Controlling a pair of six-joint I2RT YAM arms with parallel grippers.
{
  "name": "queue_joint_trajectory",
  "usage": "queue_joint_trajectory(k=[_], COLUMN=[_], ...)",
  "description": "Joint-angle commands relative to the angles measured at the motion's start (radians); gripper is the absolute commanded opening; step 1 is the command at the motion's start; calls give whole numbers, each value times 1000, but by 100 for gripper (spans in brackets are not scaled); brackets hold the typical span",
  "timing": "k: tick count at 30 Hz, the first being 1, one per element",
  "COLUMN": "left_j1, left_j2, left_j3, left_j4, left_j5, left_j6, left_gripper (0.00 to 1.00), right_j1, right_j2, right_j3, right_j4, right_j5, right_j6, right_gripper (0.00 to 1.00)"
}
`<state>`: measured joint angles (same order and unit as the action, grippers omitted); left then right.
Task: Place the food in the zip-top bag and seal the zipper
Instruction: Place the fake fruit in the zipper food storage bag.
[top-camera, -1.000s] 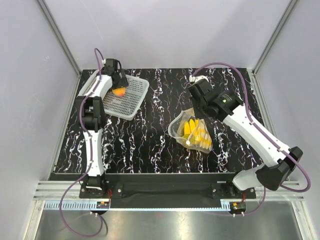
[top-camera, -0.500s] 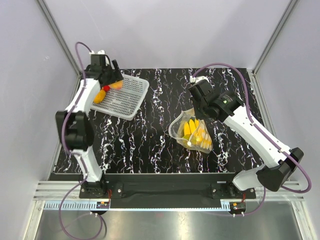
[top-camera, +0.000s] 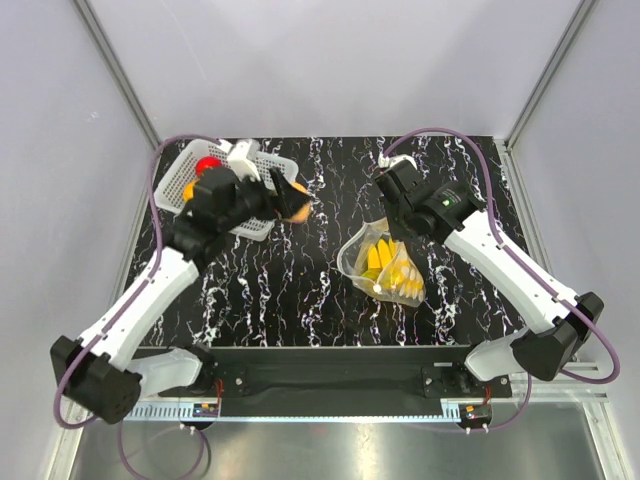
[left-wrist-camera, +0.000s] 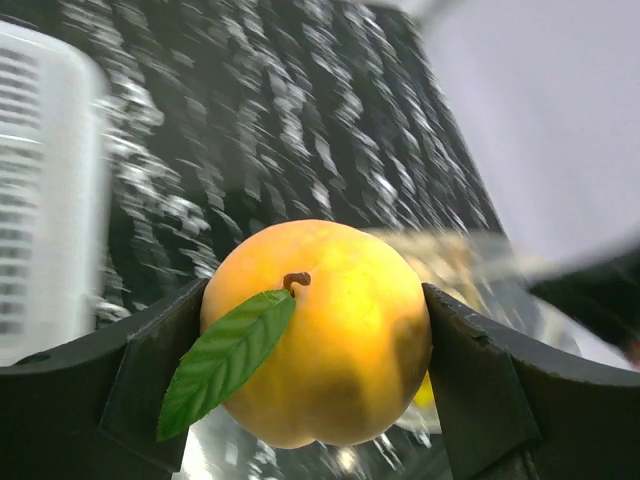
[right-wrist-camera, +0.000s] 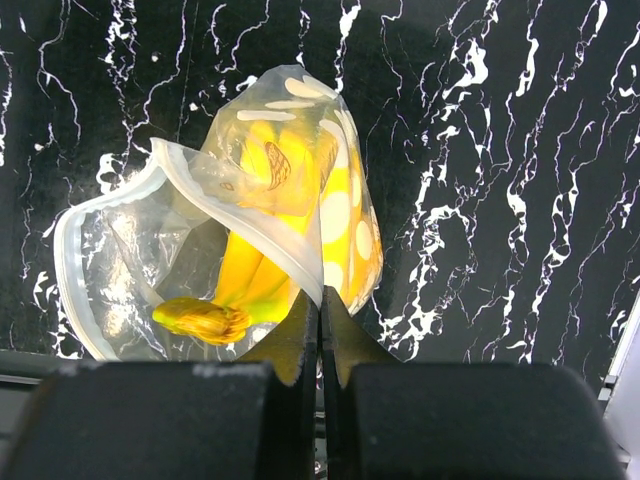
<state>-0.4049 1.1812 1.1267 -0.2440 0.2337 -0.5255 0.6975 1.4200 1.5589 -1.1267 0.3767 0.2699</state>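
My left gripper (top-camera: 290, 202) is shut on the yellow-pink fruit (left-wrist-camera: 315, 330), a peach-like ball with a green leaf. It holds the fruit in the air right of the basket; the fruit also shows in the top view (top-camera: 296, 204). The clear zip-top bag (top-camera: 385, 265) lies mid-table with the yellow bananas (right-wrist-camera: 262, 245) inside. My right gripper (right-wrist-camera: 321, 300) is shut on the bag's mouth edge, the zipper strip (right-wrist-camera: 240, 215), and holds the mouth open. The red fruit (top-camera: 207, 165) and the orange fruit (top-camera: 188, 190) lie in the basket.
A white perforated basket (top-camera: 240, 215) stands at the back left of the black marbled table (top-camera: 300, 290). Grey walls enclose the table on three sides. The left arm stretches diagonally over the table's left half.
My left arm has left the basket and swung right with the yellow-pink fruit, out over the table towards the bag. The right gripper and bag have barely moved.
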Motion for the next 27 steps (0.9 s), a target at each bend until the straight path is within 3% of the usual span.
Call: queue_joint_trajectory(k=[1,7,12,16,27], left_j1=[-116,-356,-518,-563,-568], left_j2=[-98,-189,-79,26,273], left_j3=[-74,-244,-257,-205,-82], left_j4=[138,360,472,485,525], left_j5=[-20,-144,-229,-295,-275], left_j6=[-48,-120,-130,-97,-80], left_gripper=[65,64,64,64,63], right_j1=[-1,-1,-1,0,0], right_j2=[-27,-30,-27,-29,-41], right_j3=[-10,1,16,26,55], right_j4=[-4,-16,-21,-19,-35], right_j5=[28,36,24,-5,-45], right_j6=[14,17,18,20,20], right_gripper=[0,0,0,0,0])
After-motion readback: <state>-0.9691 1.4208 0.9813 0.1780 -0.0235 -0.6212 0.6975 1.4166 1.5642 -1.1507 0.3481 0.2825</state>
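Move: Rightward of the left hand, which already holds the peach, the open mouth of the zip-top bag lies about 18 cm to the right, 7 cm back and some 14 cm lower. The bananas inside the bag are roughly 25 cm right, 3 cm back and 24 cm below the same hand; the fruit basket is some 21 cm ahead, 20 cm left and 25 cm below. From the right hand, which pinches the rim, the mouth's middle is about 7 cm left, 1 cm back and 8 cm lower. Swinging the peach away from the basket, the left hand sweeps about 18 cm right, first also pulling back some 12 cm at a level height, then easing a few centimetres forward and sinking about 7 cm towards the bag's open mouth. It turns nearly 20 degrees clockwise and keeps its grip on the peach, while the right hand stays put, still pinching the rim. ##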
